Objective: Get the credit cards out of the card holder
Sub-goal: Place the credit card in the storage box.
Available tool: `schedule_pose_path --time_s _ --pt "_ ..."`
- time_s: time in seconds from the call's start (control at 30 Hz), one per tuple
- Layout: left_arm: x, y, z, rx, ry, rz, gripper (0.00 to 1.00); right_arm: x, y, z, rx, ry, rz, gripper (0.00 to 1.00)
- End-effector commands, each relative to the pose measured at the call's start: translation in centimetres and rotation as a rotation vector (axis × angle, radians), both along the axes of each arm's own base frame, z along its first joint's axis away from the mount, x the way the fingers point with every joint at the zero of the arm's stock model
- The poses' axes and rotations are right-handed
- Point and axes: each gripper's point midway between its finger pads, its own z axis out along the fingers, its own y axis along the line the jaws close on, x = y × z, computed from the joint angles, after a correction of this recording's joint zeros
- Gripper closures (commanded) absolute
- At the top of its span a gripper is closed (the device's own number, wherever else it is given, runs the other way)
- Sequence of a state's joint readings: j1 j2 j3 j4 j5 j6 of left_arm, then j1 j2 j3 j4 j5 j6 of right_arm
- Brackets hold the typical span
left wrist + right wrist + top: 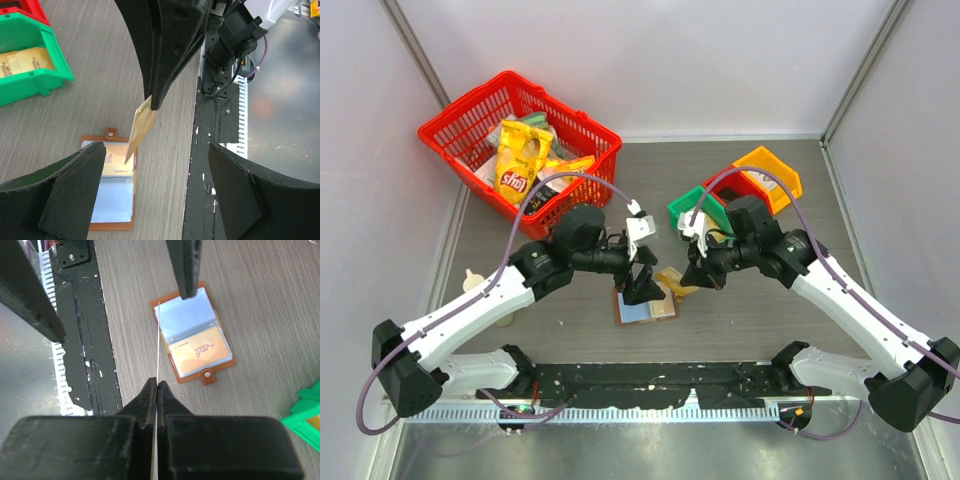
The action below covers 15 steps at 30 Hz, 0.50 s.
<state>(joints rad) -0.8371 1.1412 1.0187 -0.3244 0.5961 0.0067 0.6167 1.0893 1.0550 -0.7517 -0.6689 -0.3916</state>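
Note:
The card holder (638,308) lies open and flat on the table, brown-edged with pale blue inner faces (186,320). One tan credit card (197,352) sits in its pocket on the tab side. My right gripper (157,385) is shut on another credit card (140,127), which hangs tilted high above the holder's edge and appears edge-on in the right wrist view. My left gripper (156,147) stands wide open right over the holder, one finger (75,185) above its blue panel, with nothing between the fingers.
A green bin (30,75) with tan cards (20,62) in it stands behind the holder, with a red bin (730,185) and an orange bin (770,175) beside it. A red basket (520,150) of snack bags stands at the back left. The black base rail (80,315) runs along the near edge.

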Motion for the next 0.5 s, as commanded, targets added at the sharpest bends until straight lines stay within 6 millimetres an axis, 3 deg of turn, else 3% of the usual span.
schedule_pose_path --time_s 0.0,0.1,0.27,0.47 --pt "-0.8 -0.8 1.6 -0.027 -0.032 -0.113 0.16 -0.8 0.8 1.7 0.037 -0.048 0.082 0.99" --pt "-0.9 -1.3 1.5 -0.028 -0.037 -0.147 0.27 -1.0 1.0 1.7 0.036 -0.052 0.099 0.99" --pt "-1.0 -1.7 0.6 -0.006 -0.023 -0.194 0.35 -1.4 1.4 1.3 0.033 -0.052 0.124 0.99" --pt "-1.5 -2.0 0.0 0.013 0.019 -0.244 0.51 -1.8 1.7 1.3 0.042 -0.057 0.146 0.99"
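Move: The credit card, edge-on in my right fingertips, has its middle about 7 cm to the right of my left hand, roughly 2 cm ahead and slightly lower. From my right hand, my open left fingers are about 10 cm to the left and 2 cm back, a touch higher. The open card holder lies on the table some 19 cm below my left hand and 5 cm ahead; the green box stands 25 cm ahead of that hand and 14 cm right. I close my left fingers from nearly wide open to about half while bringing them some 2 cm right and a little down towards the card's free end, turning that hand about 10 degrees clockwise. My right hand keeps its pinch on the card and carries it about 2 cm back and slightly left, lining it up with the narrowing gap between my left fingers. ##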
